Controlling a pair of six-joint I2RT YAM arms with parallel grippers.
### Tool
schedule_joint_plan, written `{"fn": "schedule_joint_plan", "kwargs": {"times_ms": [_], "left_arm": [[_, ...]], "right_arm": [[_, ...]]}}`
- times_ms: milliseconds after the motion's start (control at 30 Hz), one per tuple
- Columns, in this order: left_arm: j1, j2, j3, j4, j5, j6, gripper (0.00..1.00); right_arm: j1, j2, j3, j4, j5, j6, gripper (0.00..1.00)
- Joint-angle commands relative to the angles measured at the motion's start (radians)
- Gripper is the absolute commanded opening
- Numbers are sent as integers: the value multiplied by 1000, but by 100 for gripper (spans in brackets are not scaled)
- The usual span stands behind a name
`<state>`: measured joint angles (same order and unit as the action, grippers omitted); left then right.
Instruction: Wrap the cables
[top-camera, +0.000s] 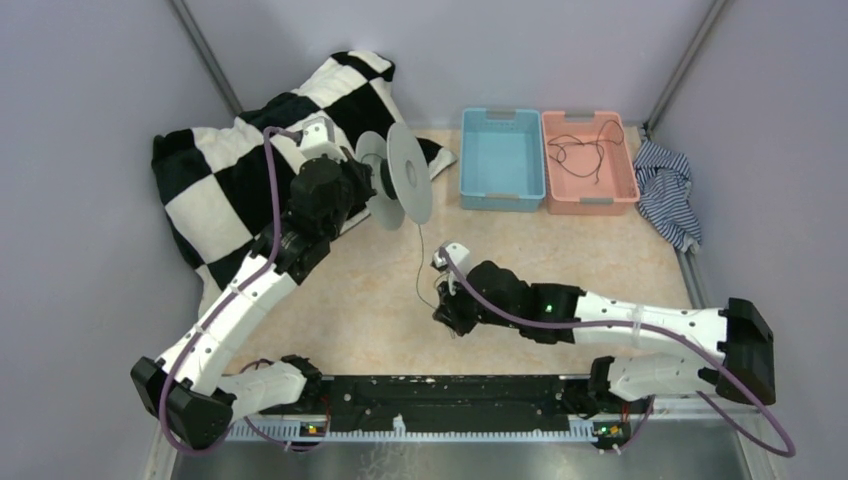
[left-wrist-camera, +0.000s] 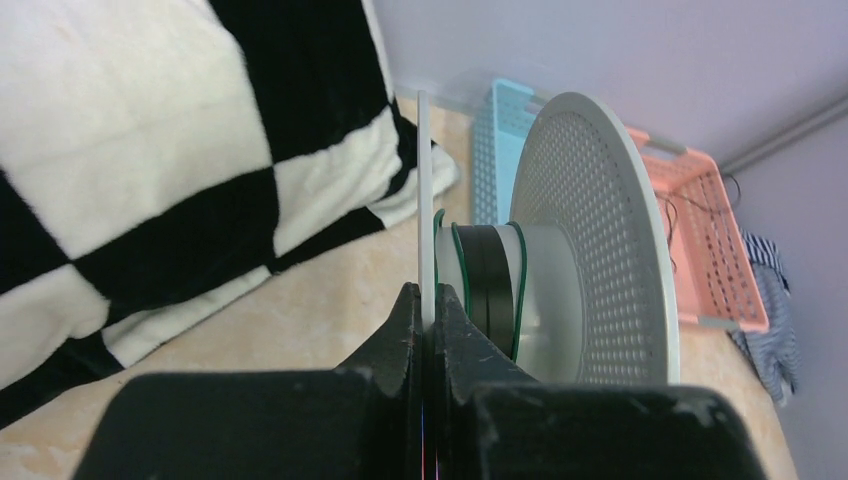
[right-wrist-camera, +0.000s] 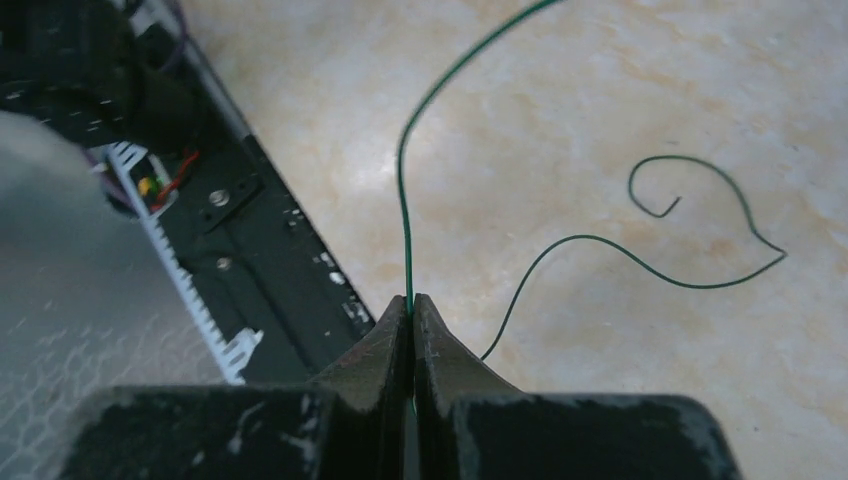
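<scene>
A pale grey spool (top-camera: 402, 176) is held up on edge above the table, and my left gripper (top-camera: 368, 188) is shut on its thin near flange (left-wrist-camera: 424, 200). Dark windings (left-wrist-camera: 487, 280) sit on its hub. A thin dark cable (top-camera: 420, 255) hangs from the spool down to my right gripper (top-camera: 446, 298). In the right wrist view that gripper (right-wrist-camera: 411, 302) is shut on the cable (right-wrist-camera: 404, 200), and the cable's loose end (right-wrist-camera: 700, 285) curls on the tabletop beyond the fingers.
A black-and-white checkered blanket (top-camera: 225, 175) lies at the back left behind the left arm. A blue bin (top-camera: 502, 160) and a pink bin (top-camera: 590, 185) holding more thin cables (top-camera: 583, 150) stand at the back. Striped cloth (top-camera: 665, 190) lies far right. A black rail (top-camera: 440, 400) lines the near edge.
</scene>
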<state>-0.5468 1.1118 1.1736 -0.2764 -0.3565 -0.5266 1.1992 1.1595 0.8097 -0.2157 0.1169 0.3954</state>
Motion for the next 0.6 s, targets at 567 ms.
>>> {"fn": "schedule_joint_plan", "kwargs": {"times_ms": [567], "left_arm": [[2, 15, 9, 110, -34, 245, 0]], "right_arm": [[91, 133, 814, -469, 45, -538, 0]]}}
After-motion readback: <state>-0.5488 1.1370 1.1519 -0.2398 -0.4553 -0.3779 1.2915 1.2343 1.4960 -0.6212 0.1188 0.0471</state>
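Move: My left hand still holds the spool by its near flange; the spool's middle is about 6 cm ahead of it and 5 cm to its right, nearly level. From my right hand, which has the cable pinched, the spool is some 25 cm ahead, 10 cm to the left and 16 cm higher. The blue bin sits about 45 cm ahead of my right hand and 12 cm to its right, roughly 10 cm lower. I keep the cable pinched in my shut right fingers and sweep that hand up about 20 cm towards the spool, first easing back and a little left, then coming slightly forward again as it climbs, the wrist tipping the fingers up by some 20 degrees and turning a bit counter-clockwise. My left hand keeps its grip on the flange, shifts about 2 cm left and then sinks slightly, its left side rolling up. ##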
